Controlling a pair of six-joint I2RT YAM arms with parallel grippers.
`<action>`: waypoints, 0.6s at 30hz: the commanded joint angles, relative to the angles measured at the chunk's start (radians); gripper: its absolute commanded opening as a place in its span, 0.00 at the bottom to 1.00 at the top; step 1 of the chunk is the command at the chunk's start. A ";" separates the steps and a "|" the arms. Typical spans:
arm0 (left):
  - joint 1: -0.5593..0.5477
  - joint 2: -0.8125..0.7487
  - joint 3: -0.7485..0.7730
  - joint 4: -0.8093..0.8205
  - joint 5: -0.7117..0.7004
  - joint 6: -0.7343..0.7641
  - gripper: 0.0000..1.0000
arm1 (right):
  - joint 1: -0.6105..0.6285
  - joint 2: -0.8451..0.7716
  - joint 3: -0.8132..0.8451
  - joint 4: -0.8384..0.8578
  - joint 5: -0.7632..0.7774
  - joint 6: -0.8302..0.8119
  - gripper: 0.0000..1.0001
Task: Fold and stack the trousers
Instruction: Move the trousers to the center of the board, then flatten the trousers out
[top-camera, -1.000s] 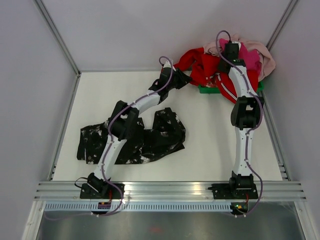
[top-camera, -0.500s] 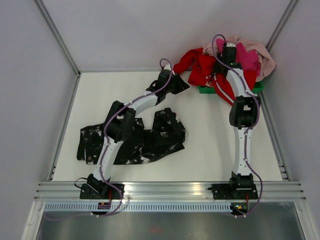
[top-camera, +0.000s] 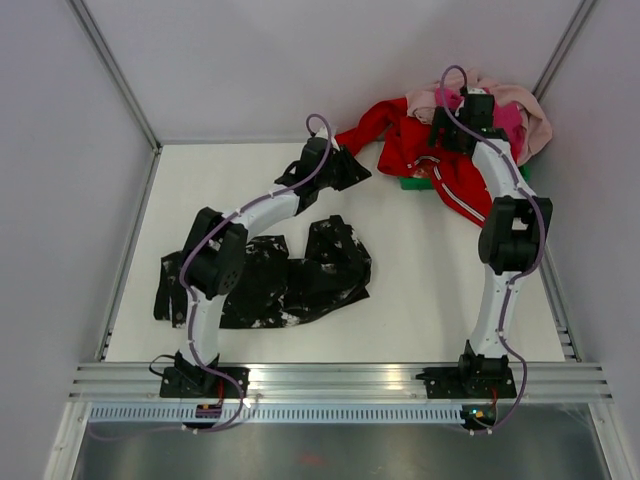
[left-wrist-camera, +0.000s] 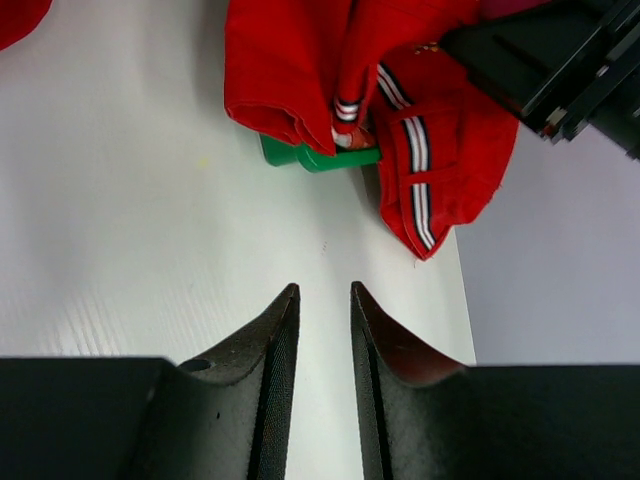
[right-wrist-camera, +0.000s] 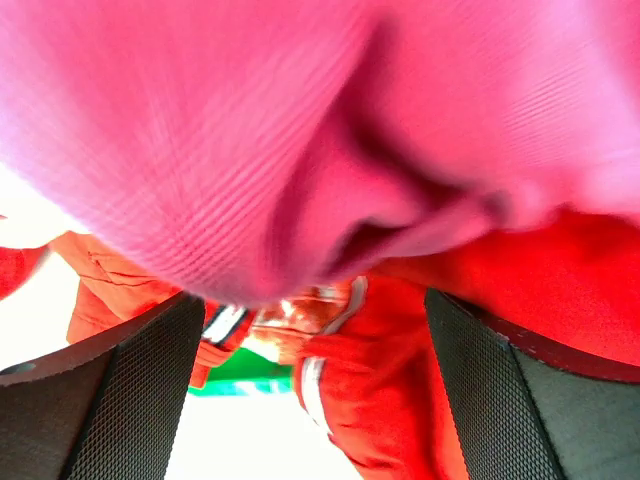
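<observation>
The trousers, black with white blotches, lie crumpled on the white table at the near left, partly under my left arm. My left gripper is far from them at the back of the table. Its jaws stand a narrow gap apart with only bare table between them. My right gripper hovers over the clothes pile at the back right, open wide. Pink fabric hangs close before its camera, and nothing is pinched between its fingers.
A red garment with white trim spills from a green basket in the back right corner. Pink clothes are piled on top. Grey walls and metal rails bound the table.
My right gripper has opened wide over the pile. My left gripper has drawn a little to the left. More of the red sleeve now shows.
</observation>
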 joint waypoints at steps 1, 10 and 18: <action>0.002 -0.122 -0.064 0.050 0.017 0.011 0.33 | -0.035 -0.095 0.109 -0.098 0.036 -0.046 0.98; -0.001 -0.265 -0.200 0.064 0.025 0.031 0.33 | -0.040 -0.485 -0.301 -0.070 0.209 -0.035 0.98; 0.002 -0.368 -0.256 -0.048 -0.051 0.141 0.36 | -0.146 -0.589 -0.668 -0.041 0.310 0.093 0.98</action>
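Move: Under the wide-open right hand lies the basket pile. The near, striped hem of the red garment is about 16 cm back, 4 cm right and 13 cm below it; the magenta cloth lies some 8 cm ahead and 6 cm right, the green basket's bare front corner 6 cm back and 14 cm left. From the left hand, the bunched right end of the black trousers is roughly 19 cm back, 7 cm left and 15 cm down; the red garment's left end lies about 19 cm straight ahead. Lifting clear of the pile, the wide-open right hand rises about 11 cm, swings back some 16 cm and 9 cm to the right, then starts down above the red garment's near striped corner, its wrist turning about 20 degrees clockwise. The left hand, empty and its fingers parted as before, backs off some 5 cm while rising as much and drifting left, away from the red garment and back towards the black trousers. ##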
